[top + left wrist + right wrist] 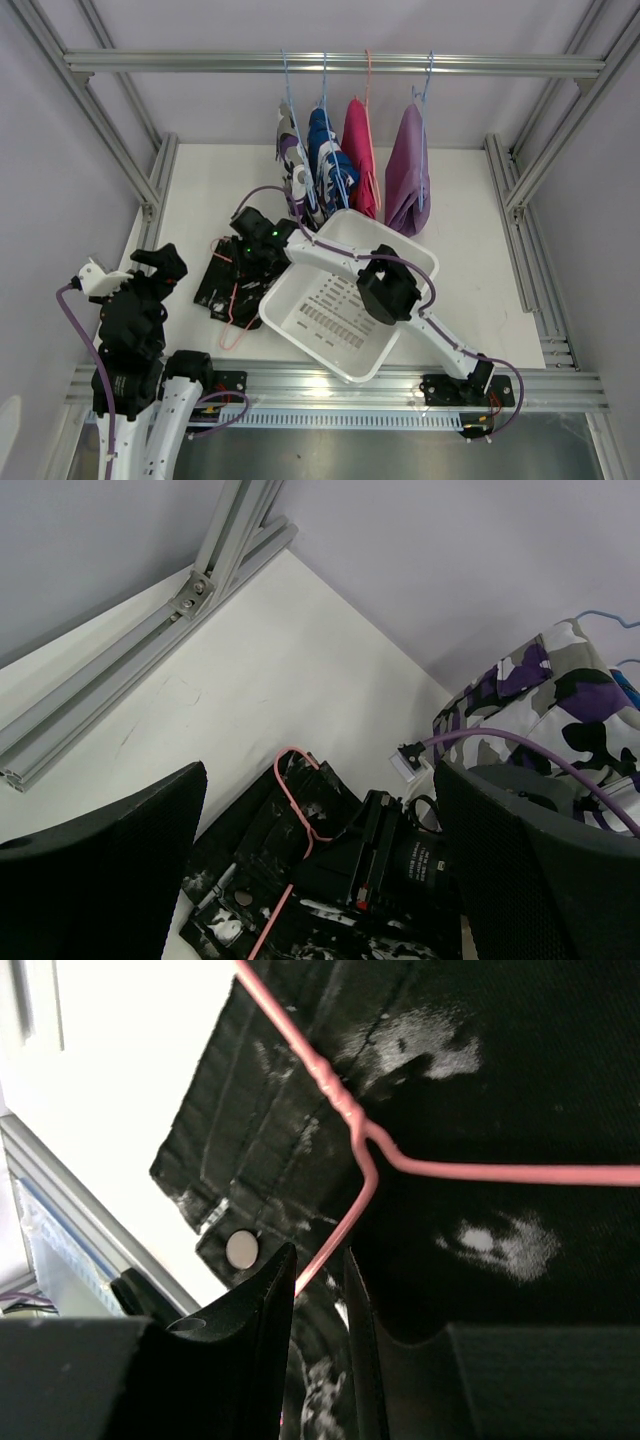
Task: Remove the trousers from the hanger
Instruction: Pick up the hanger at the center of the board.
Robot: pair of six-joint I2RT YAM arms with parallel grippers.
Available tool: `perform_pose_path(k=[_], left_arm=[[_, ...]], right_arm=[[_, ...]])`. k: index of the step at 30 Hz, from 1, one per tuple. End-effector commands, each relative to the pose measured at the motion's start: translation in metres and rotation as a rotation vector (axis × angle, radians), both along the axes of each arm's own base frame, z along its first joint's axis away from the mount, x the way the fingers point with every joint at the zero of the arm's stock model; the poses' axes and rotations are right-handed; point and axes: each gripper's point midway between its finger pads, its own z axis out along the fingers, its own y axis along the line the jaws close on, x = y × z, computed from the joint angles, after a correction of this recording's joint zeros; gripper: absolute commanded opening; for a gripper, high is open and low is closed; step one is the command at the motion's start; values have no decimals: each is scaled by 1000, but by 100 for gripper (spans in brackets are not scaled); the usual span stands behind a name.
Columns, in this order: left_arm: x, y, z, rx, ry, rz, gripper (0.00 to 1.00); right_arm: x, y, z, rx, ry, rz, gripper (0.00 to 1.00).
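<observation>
Black trousers with white flecks (pixel 213 292) (pixel 255 845) (pixel 500 1080) lie flat on the table, left of centre, with a pink wire hanger (pixel 232 322) (pixel 298 780) (pixel 370 1165) on them. My right gripper (pixel 243 262) (pixel 318 1262) hangs over them, jaws a narrow gap apart, the hanger's wire running between the fingertips without being pinched. My left gripper (pixel 152 268) (pixel 320 775) stands wide open at the table's left side, holding nothing. Camouflage (pixel 292 150) (pixel 560 695), blue-white (pixel 328 155), pink (pixel 360 160) and lilac (pixel 408 172) trousers hang at the back.
A white slotted basket (pixel 420 258) sits tilted in the middle of the table, under the right arm's forearm. The hanging garments are on hangers hooked over an aluminium rail (pixel 200 62) across the back. Frame posts (pixel 150 655) border the table's sides.
</observation>
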Motion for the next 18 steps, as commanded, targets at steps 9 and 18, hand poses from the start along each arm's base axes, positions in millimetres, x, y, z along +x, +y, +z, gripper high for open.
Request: perform_pose_path(k=[9, 18], left_arm=[[0, -3, 5, 12, -29, -22, 99], [0, -3, 7, 12, -36, -25, 100]], right_arm=[[16, -2, -35, -57, 22, -42, 30], [14, -10, -64, -91, 74, -47, 0]])
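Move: The hanger's pink wire, just beside its twisted neck, lies practically under the right gripper's narrow finger gap, some 2 cm below and about 1 cm to the left, level with it fore and aft. The black trousers lie flat under the fingers, their middle roughly 4 cm back and 3 cm below; the white tray's middle is about 23 cm to the right, 5 cm back and 2 cm below. From the idle left hand, that wire is some 8 cm ahead, 12 cm right and 25 cm lower. Lower the right gripper about 2 cm while easing it a bit over 1 cm forward, keeping its slant to the left and down, so the fingertips straddle the hanger's near shoulder wire right beside the neck. Then, as the descent ends, close the small gap and pinch the wire. ##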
